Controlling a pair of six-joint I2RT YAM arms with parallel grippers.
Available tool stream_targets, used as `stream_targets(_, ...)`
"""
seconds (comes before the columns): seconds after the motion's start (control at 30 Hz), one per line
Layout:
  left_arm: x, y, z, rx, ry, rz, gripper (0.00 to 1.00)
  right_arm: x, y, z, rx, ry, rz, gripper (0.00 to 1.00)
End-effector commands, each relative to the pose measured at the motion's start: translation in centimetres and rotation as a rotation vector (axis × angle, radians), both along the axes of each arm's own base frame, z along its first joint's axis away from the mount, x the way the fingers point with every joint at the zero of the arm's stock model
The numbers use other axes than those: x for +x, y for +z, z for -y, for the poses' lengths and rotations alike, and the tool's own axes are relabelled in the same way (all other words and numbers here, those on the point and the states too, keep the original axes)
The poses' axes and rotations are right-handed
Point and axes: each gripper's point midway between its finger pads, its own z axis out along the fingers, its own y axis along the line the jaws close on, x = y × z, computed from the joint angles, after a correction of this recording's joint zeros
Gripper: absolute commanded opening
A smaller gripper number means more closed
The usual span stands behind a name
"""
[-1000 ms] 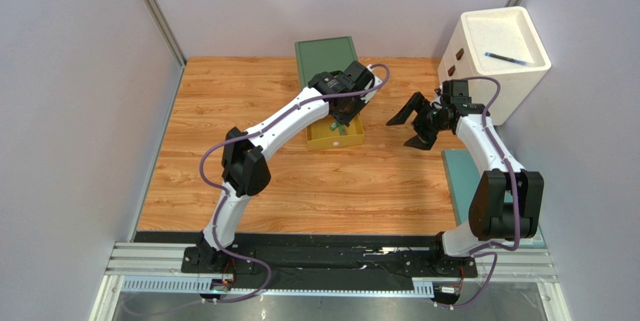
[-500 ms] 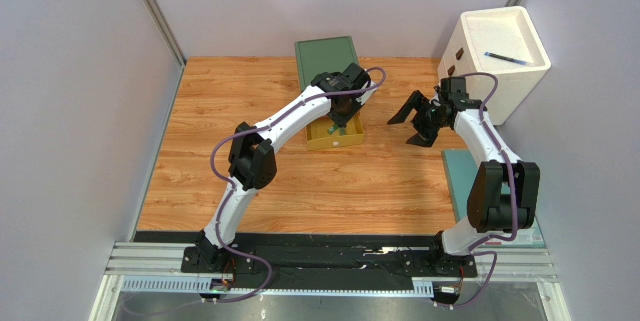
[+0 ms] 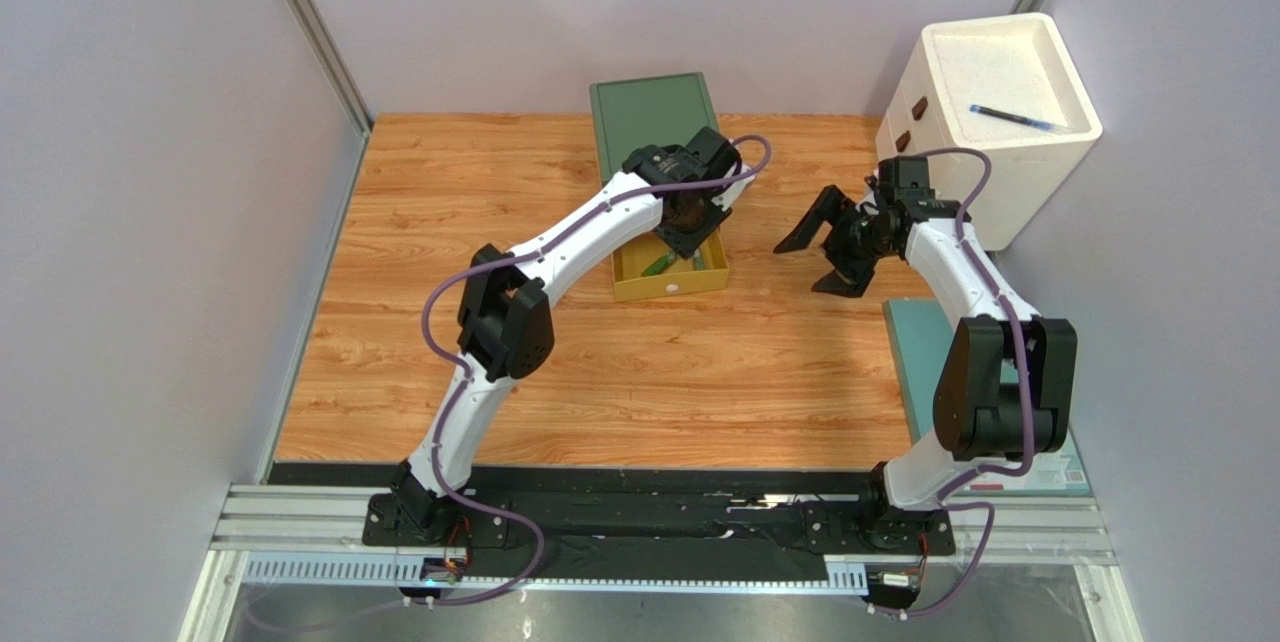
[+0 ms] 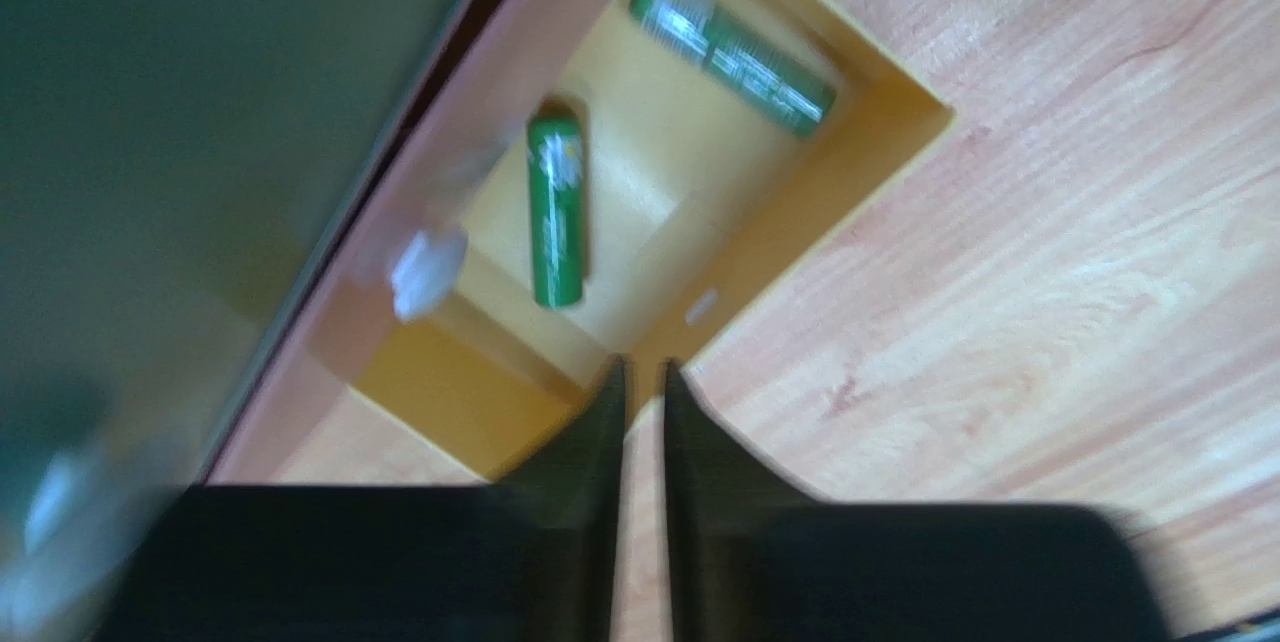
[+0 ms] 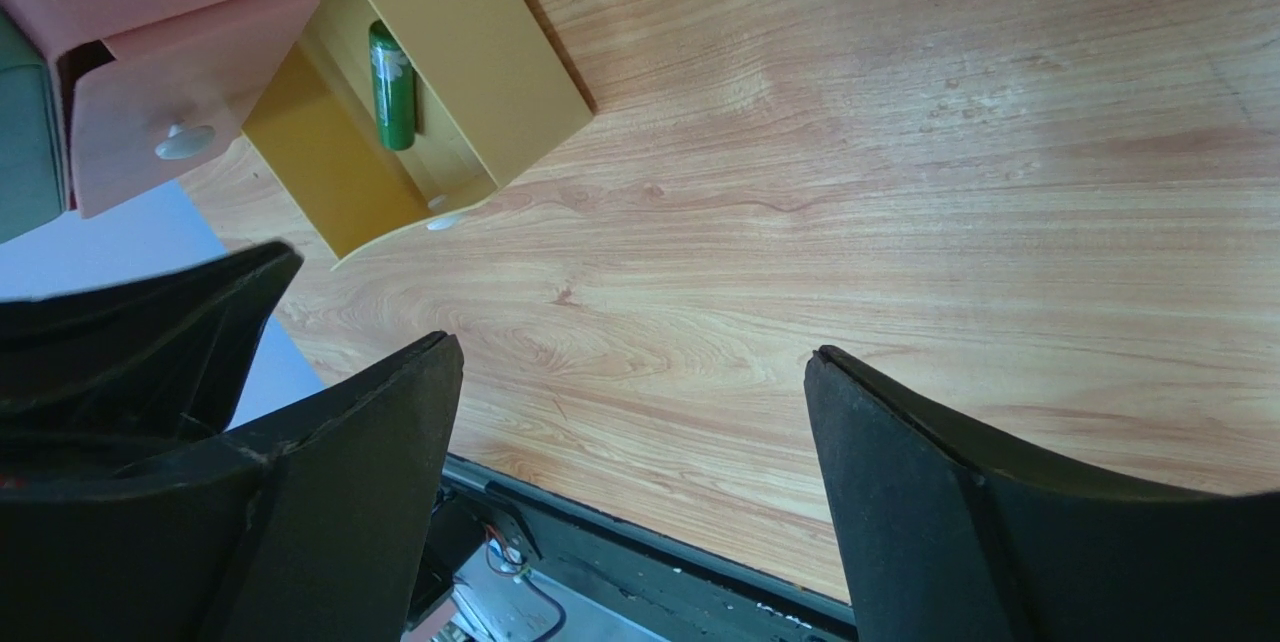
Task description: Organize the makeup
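Note:
Two green tubes of makeup lie in the open yellow drawer [image 4: 684, 200]: one [image 4: 556, 210] near its middle and one [image 4: 732, 48] towards a corner. In the top view two green tubes show in the yellow drawer [image 3: 706, 279], just under my left gripper [image 3: 684, 233]. In the wrist view my left gripper [image 4: 643, 372] hangs over the drawer's edge, its fingers a narrow gap apart with nothing between them. My right gripper [image 3: 822, 245] stands wide open and empty over bare wood right of the drawer. Its wrist view shows the same drawer [image 5: 481, 42] with one green tube [image 5: 392, 65].
The drawer box's green top [image 3: 651, 110] lies behind the yellow drawer, and a red drawer [image 5: 181, 42] with a white knob sits beside it. A white cabinet [image 3: 992, 102] at the back right carries a blue pen [image 3: 1017, 116]. A teal mat [image 3: 920, 350] lies at the right edge.
My left gripper has stayed closed and come down slightly. The right arm has barely moved.

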Motion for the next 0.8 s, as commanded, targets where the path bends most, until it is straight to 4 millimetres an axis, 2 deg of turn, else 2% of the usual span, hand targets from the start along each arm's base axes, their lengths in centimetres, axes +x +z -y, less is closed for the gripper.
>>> stream_targets(0.0,-2.1,5.7,-1.7,-0.105,0.061,0.052,0.0,0.6,-0.2,-2.0,0.012,0.073,0.031,0.86)
stream_targets(0.03,-2.5,5.6,-1.7,-0.125,0.069,0.048,0.0,0.5,-0.4,-2.3,0.016,0.08,0.026,0.84)
stream_targets(0.07,-3.2,6.8,-2.2,-0.158,0.082,0.058,0.0,0.7,-0.6,-2.6,0.027,0.086,0.026,0.78)
stream_targets(0.1,-4.4,4.6,-3.2,-0.139,0.117,0.005,0.0,0.6,-0.9,-3.0,0.041,0.093,0.019,0.74)
stream_targets(0.13,-4.7,4.2,-3.1,-0.173,0.13,-0.006,0.0,0.5,-1.4,-3.5,0.066,0.104,0.005,0.69)
stream_targets(0.17,-5.1,4.8,-3.9,-0.208,0.158,-0.008,0.0,0.9,-1.3,-3.9,0.091,0.097,0.014,0.63)
stream_targets(0.2,-6.1,2.9,-4.8,-0.207,0.206,-0.067,0.0,0.8,-1.7,-4.1,0.11,0.099,0.005,0.46)
stream_targets(0.23,-6.5,2.7,-4.6,-0.256,0.212,-0.099,0.0,0.9,-2.0,-4.5,0.141,0.105,-0.007,0.33)
stream_targets(0.27,-7.2,1.7,-5.9,-0.275,0.273,-0.147,0.0,1.2,-2.0,-4.8,0.154,0.103,-0.002,0.09)
stream_targets(0.3,-7.4,1.4,-6.2,-0.303,0.296,-0.168,0.0,1.3,-2.1,-5.0,0.177,0.107,-0.01,0.0)
stream_targets(0.33,-7.7,1.4,-5.7,-0.364,0.295,-0.197,0.0,1.3,-2.3,-5.3,0.192,0.111,-0.018,0.0)
stream_targets(0.37,-7.7,1.9,-6.0,-0.406,0.314,-0.205,0.0,1.6,-2.7,-5.5,0.209,0.111,-0.02,0.0)
stream_targets(0.4,-8.1,0.6,-7.0,-0.427,0.373,-0.252,0.0,1.7,-2.9,-5.7,0.228,0.104,-0.032,0.0)
stream_targets(0.43,-7.9,1.2,-6.6,-0.498,0.369,-0.269,0.0,1.6,-2.7,-6.2,0.263,0.115,-0.036,0.0)
stream_targets(0.5,-7.5,-0.1,-7.4,-0.566,0.426,-0.321,0.0,1.8,-3.1,-6.9,0.319,0.119,-0.051,0.0)
stream_targets(0.57,-7.7,-0.6,-7.2,-0.635,0.433,-0.398,0.0,2.1,-3.3,-7.2,0.352,0.124,-0.045,0.0)
stream_targets(0.6,-8.1,-1.6,-7.5,-0.66,0.471,-0.447,0.0,2.2,-3.7,-7.3,0.366,0.127,-0.053,0.0)
stream_targets(0.63,-7.5,-1.5,-7.2,-0.726,0.457,-0.477,0.0,2.1,-3.6,-7.6,0.388,0.138,-0.057,0.0)
stream_targets(0.77,-7.1,-2.6,-6.9,-0.817,0.492,-0.575,0.0,1.9,-4.5,-7.8,0.4,0.165,-0.078,0.0)
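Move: Just beneath the left hand lies the open yellow drawer, its middle about 1 cm back, 2 cm left and 8 cm down. Inside, one green tube lies about 2 cm back and 3 cm left, the other level ahead and 3 cm right, both some 9 cm down. The red drawer's front is about 4 cm ahead, 2 cm left and 3 cm down. From the right hand, the yellow drawer's middle is roughly 4 cm ahead, 16 cm left and 9 cm down. Leaving the space over the yellow drawer, the left hand swings left and back about 13 cm, rising slightly before sinking outside the near-left corner; it shuts its small finger gap and turns some 55 degrees, tips leaning rightward. The right hand closes from wide open while travelling 7 cm left and 5 cm down towards the drawer's right side, tips tilting leftward towards it. ##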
